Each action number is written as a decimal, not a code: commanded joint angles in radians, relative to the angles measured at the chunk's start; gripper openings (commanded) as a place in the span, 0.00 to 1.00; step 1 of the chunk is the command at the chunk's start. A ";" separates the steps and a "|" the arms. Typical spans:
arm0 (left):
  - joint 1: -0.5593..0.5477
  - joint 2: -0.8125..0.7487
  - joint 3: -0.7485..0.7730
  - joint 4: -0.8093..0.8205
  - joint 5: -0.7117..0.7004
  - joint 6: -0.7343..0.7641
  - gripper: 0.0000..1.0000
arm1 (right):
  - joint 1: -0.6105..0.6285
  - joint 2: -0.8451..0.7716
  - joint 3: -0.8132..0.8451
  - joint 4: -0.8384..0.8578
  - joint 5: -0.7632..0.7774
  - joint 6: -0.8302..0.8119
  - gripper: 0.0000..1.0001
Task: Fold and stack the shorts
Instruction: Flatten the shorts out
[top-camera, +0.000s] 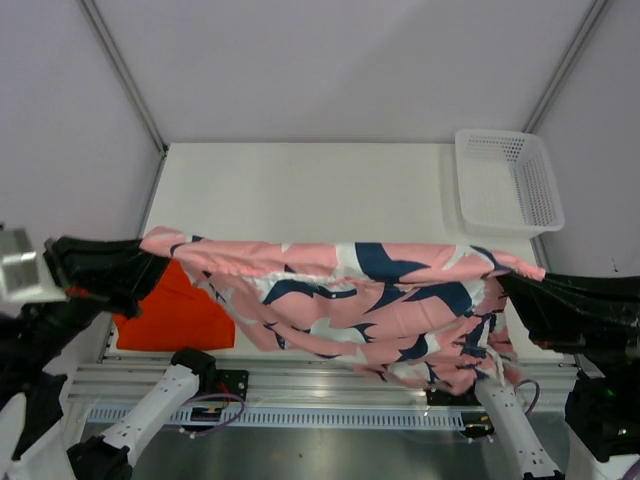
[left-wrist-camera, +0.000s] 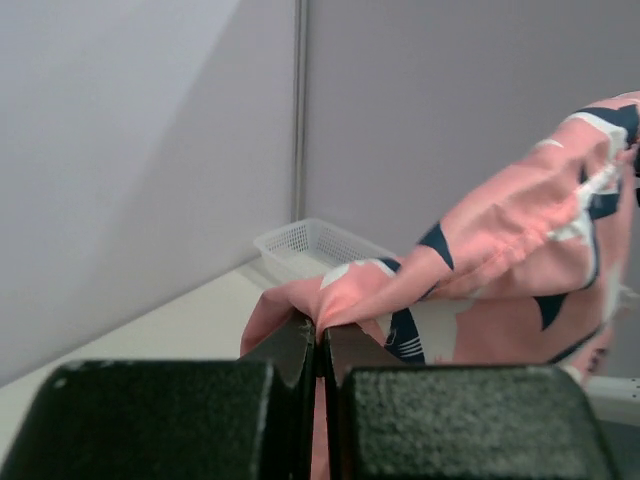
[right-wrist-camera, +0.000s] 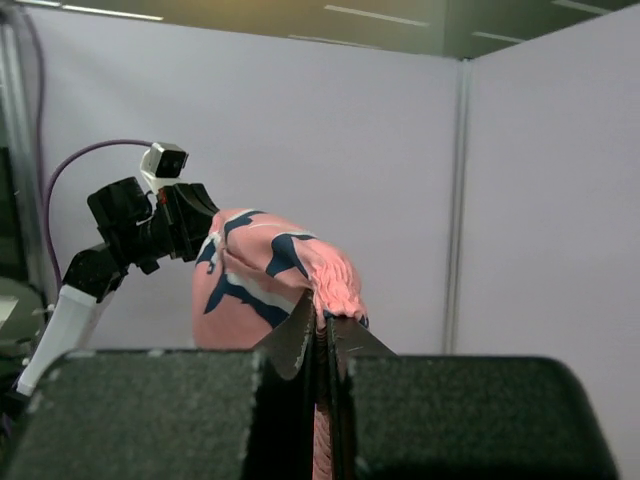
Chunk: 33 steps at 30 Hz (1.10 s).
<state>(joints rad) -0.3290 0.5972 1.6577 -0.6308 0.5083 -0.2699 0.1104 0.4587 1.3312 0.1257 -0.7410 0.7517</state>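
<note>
The pink shorts (top-camera: 370, 295) with a navy-and-white print hang stretched in the air between my two arms, above the table's near edge. My left gripper (top-camera: 150, 248) is shut on their left end; in the left wrist view (left-wrist-camera: 322, 335) pink fabric (left-wrist-camera: 500, 250) bunches out of the closed jaws. At the right end, my right gripper (top-camera: 520, 275) is shut on the gathered waistband (right-wrist-camera: 335, 290), pinched between its fingertips (right-wrist-camera: 326, 322). The orange shorts (top-camera: 175, 310) lie flat on the table at the near left, partly under the hanging pink pair.
A white mesh basket (top-camera: 505, 180) stands at the table's far right corner and shows in the left wrist view (left-wrist-camera: 310, 245). The white table (top-camera: 300, 190) stretches behind the shorts. Grey partition walls enclose the table on three sides.
</note>
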 joint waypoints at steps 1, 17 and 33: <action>0.007 0.240 0.100 -0.101 -0.027 -0.005 0.00 | -0.058 0.177 0.089 -0.173 0.052 0.034 0.00; 0.008 0.558 -0.562 0.275 -0.189 -0.094 0.00 | -0.038 0.422 -0.575 0.056 0.140 0.038 0.00; 0.162 1.378 -0.024 0.254 -0.324 -0.126 0.00 | 0.005 1.477 0.029 0.410 0.241 0.041 0.00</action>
<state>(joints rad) -0.2199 1.9182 1.4883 -0.3641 0.1867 -0.3847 0.1280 1.8404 1.1439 0.4248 -0.5133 0.7944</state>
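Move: Both hands grip the waistband corners of the patterned shorts. The far table strip they go to is about 43 cm ahead of the left hand, 4 cm to its right and 55 cm below; from the right hand, about 47 cm ahead, 4 cm left and 58 cm below. The folded orange shorts lie roughly 14 cm ahead and 17 cm left of the left hand; the white basket some 44 cm ahead and 20 cm right of the right hand. Fling both grippers together towards the far strip of the table, fingers kept shut on the waistband: forward nearly level first, then steeply down, then forward again low over the table, some 45 cm out and just under 45 cm down in all. Tip both wrists down about 70 degrees on the way, letting the hands draw slightly closer together. ##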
